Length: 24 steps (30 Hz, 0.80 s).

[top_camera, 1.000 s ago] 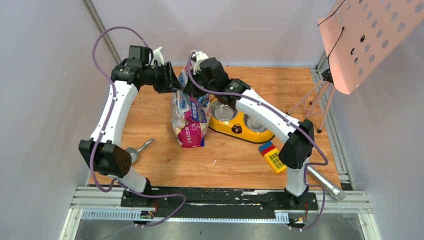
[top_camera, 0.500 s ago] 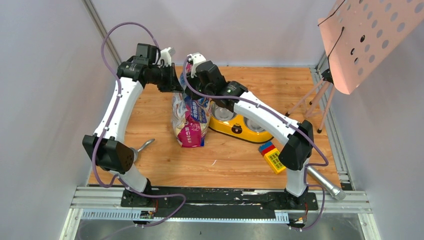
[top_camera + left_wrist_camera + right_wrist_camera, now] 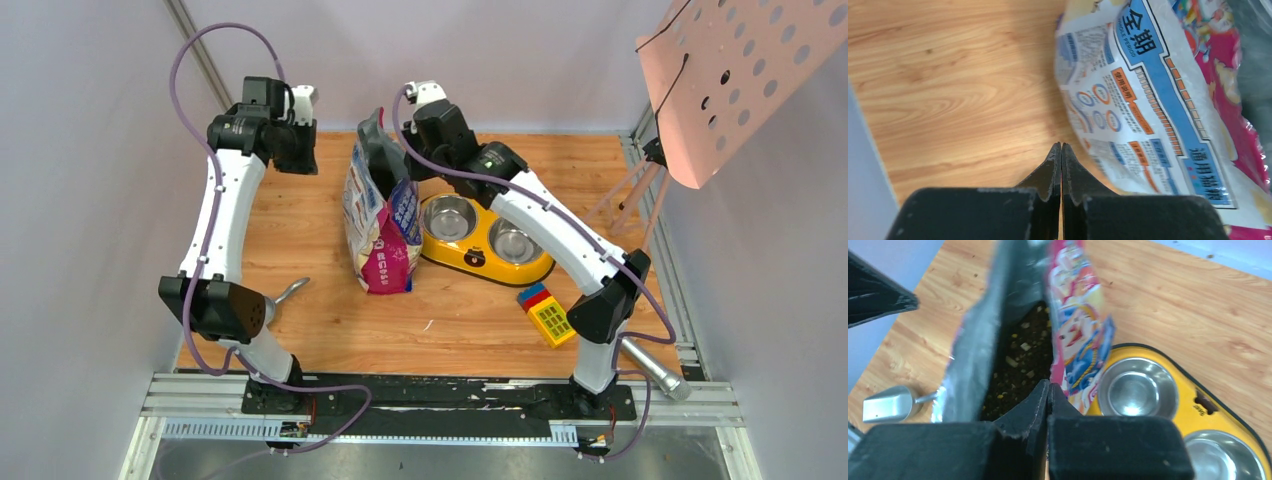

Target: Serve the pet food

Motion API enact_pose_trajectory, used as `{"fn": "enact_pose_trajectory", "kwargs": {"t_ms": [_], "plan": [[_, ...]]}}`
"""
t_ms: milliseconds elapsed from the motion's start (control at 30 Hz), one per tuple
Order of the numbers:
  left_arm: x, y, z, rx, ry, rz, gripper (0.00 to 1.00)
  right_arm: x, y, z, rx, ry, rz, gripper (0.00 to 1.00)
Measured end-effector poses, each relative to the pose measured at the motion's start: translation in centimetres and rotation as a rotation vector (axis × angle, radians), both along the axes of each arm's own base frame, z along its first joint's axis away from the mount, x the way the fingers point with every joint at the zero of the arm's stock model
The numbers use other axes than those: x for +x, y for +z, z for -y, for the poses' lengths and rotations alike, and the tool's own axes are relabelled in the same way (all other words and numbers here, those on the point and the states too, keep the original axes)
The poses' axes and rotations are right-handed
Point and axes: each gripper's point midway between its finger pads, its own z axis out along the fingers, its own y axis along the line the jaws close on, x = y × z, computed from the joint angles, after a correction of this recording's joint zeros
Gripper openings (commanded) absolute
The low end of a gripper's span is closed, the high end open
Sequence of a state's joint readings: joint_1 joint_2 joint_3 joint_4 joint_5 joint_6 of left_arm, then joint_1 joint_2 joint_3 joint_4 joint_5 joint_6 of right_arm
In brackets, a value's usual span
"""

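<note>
The blue-and-magenta cat food bag (image 3: 380, 225) stands upright on the wooden table, its mouth open at the top. In the right wrist view, dark brown kibble (image 3: 1020, 370) shows inside the bag (image 3: 1078, 340). My right gripper (image 3: 402, 168) (image 3: 1049, 383) is shut on the bag's magenta right-hand rim and holds it up. My left gripper (image 3: 303, 158) (image 3: 1061, 145) is shut and empty, apart from the bag (image 3: 1148, 100), to its left above bare wood. The yellow double-bowl feeder (image 3: 480, 255) (image 3: 1198, 405) sits right of the bag, both steel bowls empty.
A grey metal scoop (image 3: 280, 298) (image 3: 888, 402) lies left of the bag near my left arm. A yellow, red and blue toy block (image 3: 545, 312) and a silver cylinder (image 3: 650, 368) lie front right. A pink perforated board (image 3: 740, 70) on a tripod (image 3: 630, 200) stands at the right.
My left gripper has let go of the bag's top and drawn back to the left. My right gripper has raised the bag's rim, and the bag now stands taller with its mouth open.
</note>
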State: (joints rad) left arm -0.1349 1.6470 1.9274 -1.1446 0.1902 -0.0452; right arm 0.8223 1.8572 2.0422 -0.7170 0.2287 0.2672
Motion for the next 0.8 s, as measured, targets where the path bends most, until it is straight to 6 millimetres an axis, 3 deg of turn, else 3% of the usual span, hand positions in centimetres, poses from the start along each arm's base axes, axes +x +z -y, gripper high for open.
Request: {"fn": "enact_pose_trajectory", "kwargs": {"t_ms": [67, 133, 167, 233, 300, 533, 667, 800], "plan": [[0.3, 0.0, -2.1, 0.043, 0.051, 0.006, 0.0, 0.4, 1.3, 1.4, -0.001, -0.034, 0.007, 0.0], [0.4, 0.2, -2.3, 0.046, 0.055, 0.011, 0.04, 0.5, 1.5, 2.4, -0.007, -0.048, -0.004, 0.0], [0.3, 0.3, -2.0, 0.033, 0.048, 0.014, 0.28, 0.5, 1.5, 2.6, -0.007, -0.05, -0.007, 0.0], [0.1, 0.7, -1.1, 0.001, 0.026, 0.02, 0.6, 0.6, 1.5, 2.6, -0.001, -0.043, -0.011, 0.0], [0.1, 1.9, 0.4, -0.087, 0.016, 0.041, 0.71, 0.5, 1.5, 2.5, 0.005, -0.03, -0.015, 0.0], [0.9, 5.7, 3.0, -0.269, 0.031, 0.12, 0.8, 0.3, 1.6, 2.1, 0.013, -0.005, -0.016, 0.0], [2.2, 6.2, 3.9, -0.331, 0.046, 0.121, 0.8, 0.2, 1.8, 1.7, 0.016, 0.025, -0.009, 0.23], [3.3, 4.6, 4.9, -0.353, 0.055, 0.074, 0.79, 1.2, 3.7, 0.7, 0.046, 0.061, 0.066, 0.35]]}}
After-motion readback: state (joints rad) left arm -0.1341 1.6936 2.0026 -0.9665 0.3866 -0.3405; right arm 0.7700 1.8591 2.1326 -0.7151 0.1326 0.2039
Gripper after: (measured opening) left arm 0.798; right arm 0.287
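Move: The pet food bag's open mouth lies about 14 cm to the left hand's right, 3 cm ahead and a little below. From the right hand, the mouth is roughly 6 cm left, 2 cm ahead and 5 cm down, and the yellow bowl stand is 15 cm right, 2 cm back, on the table 29 cm below. The scoop lies some 20 cm back and 10 cm left of the left hand, 27 cm down. Left hand opens, arcing 5 cm right and up towards the mouth; right hand rises 4 cm, opening partly. ##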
